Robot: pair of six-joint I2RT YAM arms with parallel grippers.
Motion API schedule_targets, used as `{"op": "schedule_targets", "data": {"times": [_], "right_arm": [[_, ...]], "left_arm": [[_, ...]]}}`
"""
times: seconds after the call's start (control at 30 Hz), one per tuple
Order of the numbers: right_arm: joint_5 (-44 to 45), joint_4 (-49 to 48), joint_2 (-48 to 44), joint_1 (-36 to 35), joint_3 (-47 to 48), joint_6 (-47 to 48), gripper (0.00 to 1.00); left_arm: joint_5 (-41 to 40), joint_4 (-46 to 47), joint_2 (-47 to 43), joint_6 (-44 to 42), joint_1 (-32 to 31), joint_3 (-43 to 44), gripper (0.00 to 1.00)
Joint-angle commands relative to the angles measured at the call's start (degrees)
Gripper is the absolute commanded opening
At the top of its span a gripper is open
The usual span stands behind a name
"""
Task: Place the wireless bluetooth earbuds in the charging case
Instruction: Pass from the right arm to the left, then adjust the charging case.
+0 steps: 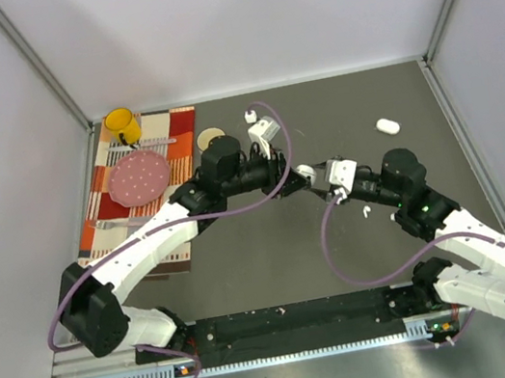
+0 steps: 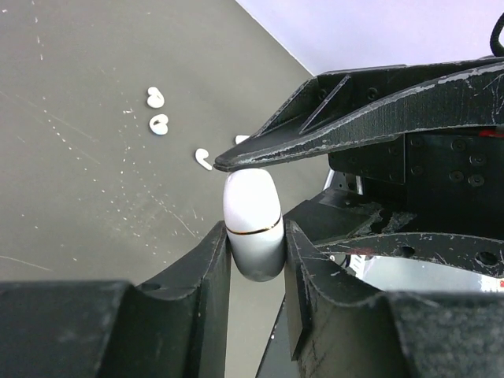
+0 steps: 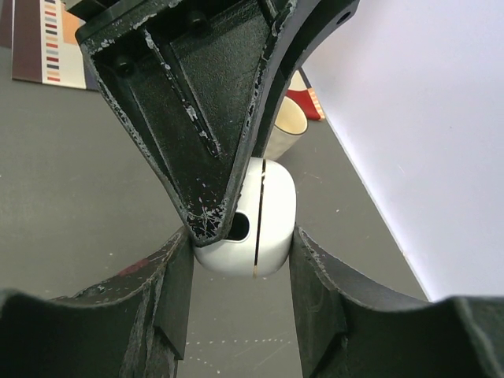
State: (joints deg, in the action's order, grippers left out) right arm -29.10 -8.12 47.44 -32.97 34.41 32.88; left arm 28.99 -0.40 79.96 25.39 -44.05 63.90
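The white charging case [image 2: 252, 206], with a thin gold seam, hangs above the table in the middle, held by both grippers at once. My left gripper [image 2: 253, 236] is shut on its lower half. My right gripper [image 3: 240, 244] is shut on the case [image 3: 272, 213] across the seam. One finger of each gripper crosses the other's wrist view. From above, both grippers meet at the case [image 1: 305, 173]. Several tiny white earbuds [image 2: 159, 124] lie loose on the dark table beyond the case, and one earbud [image 1: 366, 212] lies beside the right arm.
A second white pebble-like case [image 1: 387, 126] lies at the back right. The small white plug of my left arm's cable shows at the back middle. At the back left, a striped placemat [image 1: 177, 124] carries a yellow mug [image 1: 122, 126] and a pink plate [image 1: 140, 176]. A cream cup [image 1: 212, 138] stands beside it.
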Motion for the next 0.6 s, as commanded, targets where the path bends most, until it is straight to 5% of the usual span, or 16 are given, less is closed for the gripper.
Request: {"op": "schedule_targets", "data": {"times": [0.0,0.1,0.27,0.57], "right_arm": [[-1.8,-6.5,-0.6,-0.9,-0.1,-4.0,0.29],[3.1,-8.3,-0.7,-1.0,1.2,-12.9,0.64],[11.2,-2.1,-1.7,-1.0,6.6,-27.5,0.87],[27.3,22.9,0.8,-0.7,19.4,-55.8,0.96]], "left_arm": [[0.8,2.1,0.5,-2.8,0.1,2.2,0.0],[-2.4,0.7,-0.4,-4.4,0.2,2.1,0.0],[-10.8,-3.1,-4.2,-10.6,0.2,0.6,0.0],[-18.5,-6.6,-16.2,-14.8,0.9,-5.1,0.0]]}}
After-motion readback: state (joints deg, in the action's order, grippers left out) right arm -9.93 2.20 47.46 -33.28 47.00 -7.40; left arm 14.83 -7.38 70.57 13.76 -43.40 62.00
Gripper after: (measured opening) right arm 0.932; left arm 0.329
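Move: The charging case hangs between the hands, gripped by both: its middle is roughly 1 cm to the right of the left hand point and 1 cm to the left of the right one, at their height. From the left hand, on the table some 23 cm below, two earbuds lie about 7 cm ahead and 17 cm right, and another 2 cm back and 16 cm right. The cream mug stands about 25 cm ahead and 24 cm left, 19 cm lower. Upward and a little to its right, the right hand backs off the case by about 6 cm, spreading its fingers from a part-closed grip to nearly full width, rolling and swinging clockwise as it clears. The left hand keeps its pinch on the case and, after a brief pause, carries it about 5 cm left and 2 cm forward, dipping slightly before rising, while its wrist turns some 20 degrees. ##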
